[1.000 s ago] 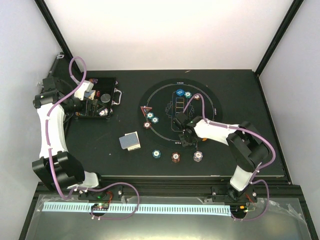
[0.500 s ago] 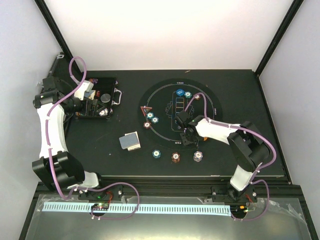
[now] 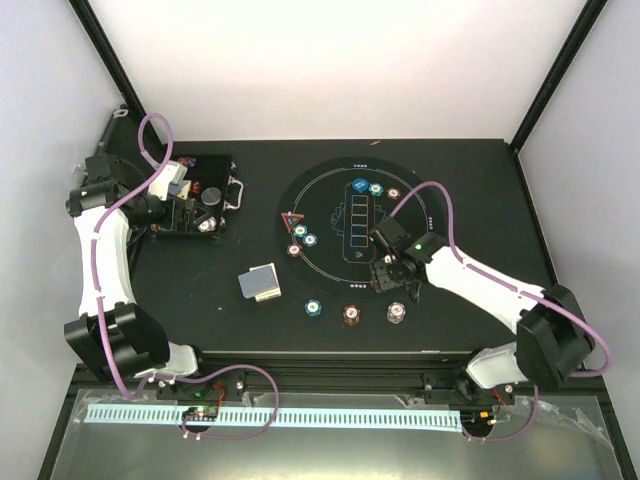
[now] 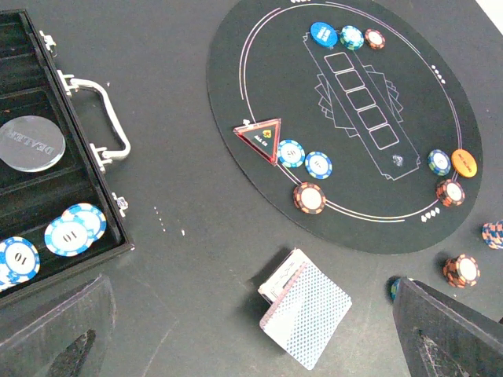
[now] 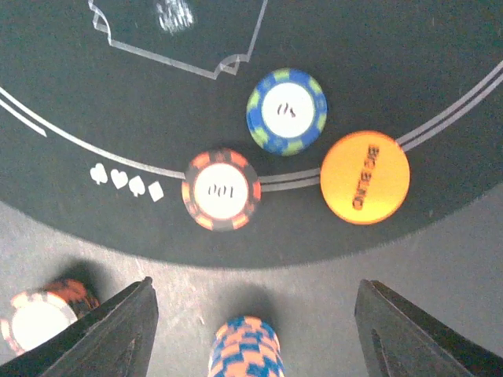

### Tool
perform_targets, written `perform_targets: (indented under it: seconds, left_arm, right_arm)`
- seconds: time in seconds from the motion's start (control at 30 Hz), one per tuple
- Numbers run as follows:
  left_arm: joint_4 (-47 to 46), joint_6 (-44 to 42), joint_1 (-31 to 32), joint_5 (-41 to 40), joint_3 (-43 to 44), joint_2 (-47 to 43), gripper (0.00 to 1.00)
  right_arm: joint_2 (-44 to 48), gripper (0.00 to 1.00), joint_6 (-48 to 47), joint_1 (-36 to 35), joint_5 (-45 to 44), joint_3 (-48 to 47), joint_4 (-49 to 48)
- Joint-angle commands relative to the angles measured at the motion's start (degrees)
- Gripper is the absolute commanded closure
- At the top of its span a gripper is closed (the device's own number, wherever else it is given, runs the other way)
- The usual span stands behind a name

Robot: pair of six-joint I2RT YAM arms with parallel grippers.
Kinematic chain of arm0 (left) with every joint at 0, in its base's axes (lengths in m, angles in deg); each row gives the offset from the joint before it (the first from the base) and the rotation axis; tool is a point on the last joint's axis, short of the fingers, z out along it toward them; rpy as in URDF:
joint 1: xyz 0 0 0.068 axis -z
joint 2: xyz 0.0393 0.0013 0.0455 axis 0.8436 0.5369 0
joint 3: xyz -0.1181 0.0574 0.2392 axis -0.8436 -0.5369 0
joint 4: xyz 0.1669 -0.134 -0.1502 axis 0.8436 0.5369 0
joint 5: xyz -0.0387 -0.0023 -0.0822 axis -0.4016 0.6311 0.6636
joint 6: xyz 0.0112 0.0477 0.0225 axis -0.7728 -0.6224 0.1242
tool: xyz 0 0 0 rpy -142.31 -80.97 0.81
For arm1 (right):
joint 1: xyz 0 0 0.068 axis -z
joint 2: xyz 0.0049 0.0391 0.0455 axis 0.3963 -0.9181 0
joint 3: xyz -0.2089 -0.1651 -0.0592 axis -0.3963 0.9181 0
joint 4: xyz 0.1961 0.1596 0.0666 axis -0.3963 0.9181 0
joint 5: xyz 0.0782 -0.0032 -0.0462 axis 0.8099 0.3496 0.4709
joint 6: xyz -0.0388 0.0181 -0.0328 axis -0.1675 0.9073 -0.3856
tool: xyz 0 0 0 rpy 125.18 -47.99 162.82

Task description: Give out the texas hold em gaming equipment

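In the right wrist view my right gripper (image 5: 255,283) is open, with a short orange-and-blue chip stack (image 5: 245,347) standing between its fingers, touching neither. Just beyond lie a red 100 chip (image 5: 221,189), a blue-green chip (image 5: 286,111) and the orange button (image 5: 365,177) on the mat's near rim. From above, the right gripper (image 3: 395,280) hovers over that rim, with the stack (image 3: 397,313) just in front of it. My left gripper (image 4: 251,283) is open and empty, high above the card deck (image 4: 306,310). A blue button (image 4: 323,33) lies at the mat's far side.
The round black mat (image 3: 420,200) fills the table's middle. The open black case (image 3: 195,195) sits at the left with chips and a dealer disc inside. A teal chip (image 3: 313,307) and a red-brown chip (image 3: 351,315) lie off the mat by the near edge. A triangular marker (image 3: 292,222) sits on the mat's left rim.
My right gripper has opened wider and shifted right and nearer, to above the mat's near rim, and its elbow has swung out to the right. The left arm has not moved.
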Motion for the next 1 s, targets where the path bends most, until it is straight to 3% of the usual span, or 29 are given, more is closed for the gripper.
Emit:
perform_targets:
  seconds: [0.0, 0.5, 0.97]
  left_arm:
    - [0.7, -0.8, -0.4, 1.7, 1.9, -0.8, 0.01]
    - [0.9, -1.2, -0.4, 2.2, 2.2, -0.8, 0.01]
    - [0.7, -1.0, -0.4, 2.3, 2.8, -0.3, 0.01]
  right_arm:
    - [4.5, 0.28, 2.5, 0.2, 2.7, 5.6, 4.2]
    - [5.8, 0.26, 10.8, -4.0, 3.6, 8.5, 5.1]
    - [3.4, 0.34, 11.2, -4.5, 4.5, 11.0, 1.7]
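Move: The orange-and-blue chip stack stands about 7 cm back and 3 cm to the right of the right hand, its middle some 6 cm below. The red chip stack is level with it, about 12 cm to its left. Under the hand, 8 cm down, lies the red chip, about 1 cm ahead and 2 cm left; the big blind button lies 3 cm ahead and 5 cm right. From the left hand, the orange-and-blue stack is roughly 45 cm right, 18 cm back and 24 cm below. The orange-and-blue chip stack is what the empty right hand comes back to: it draws back about 7 cm and slightly right, away from the red chip, sinking some 4 cm, mostly late, and easing to a stop over the stack. Its fingers tip about 10 degrees closer to straight down and stay open, one to each side of the stack; no contact shows. ##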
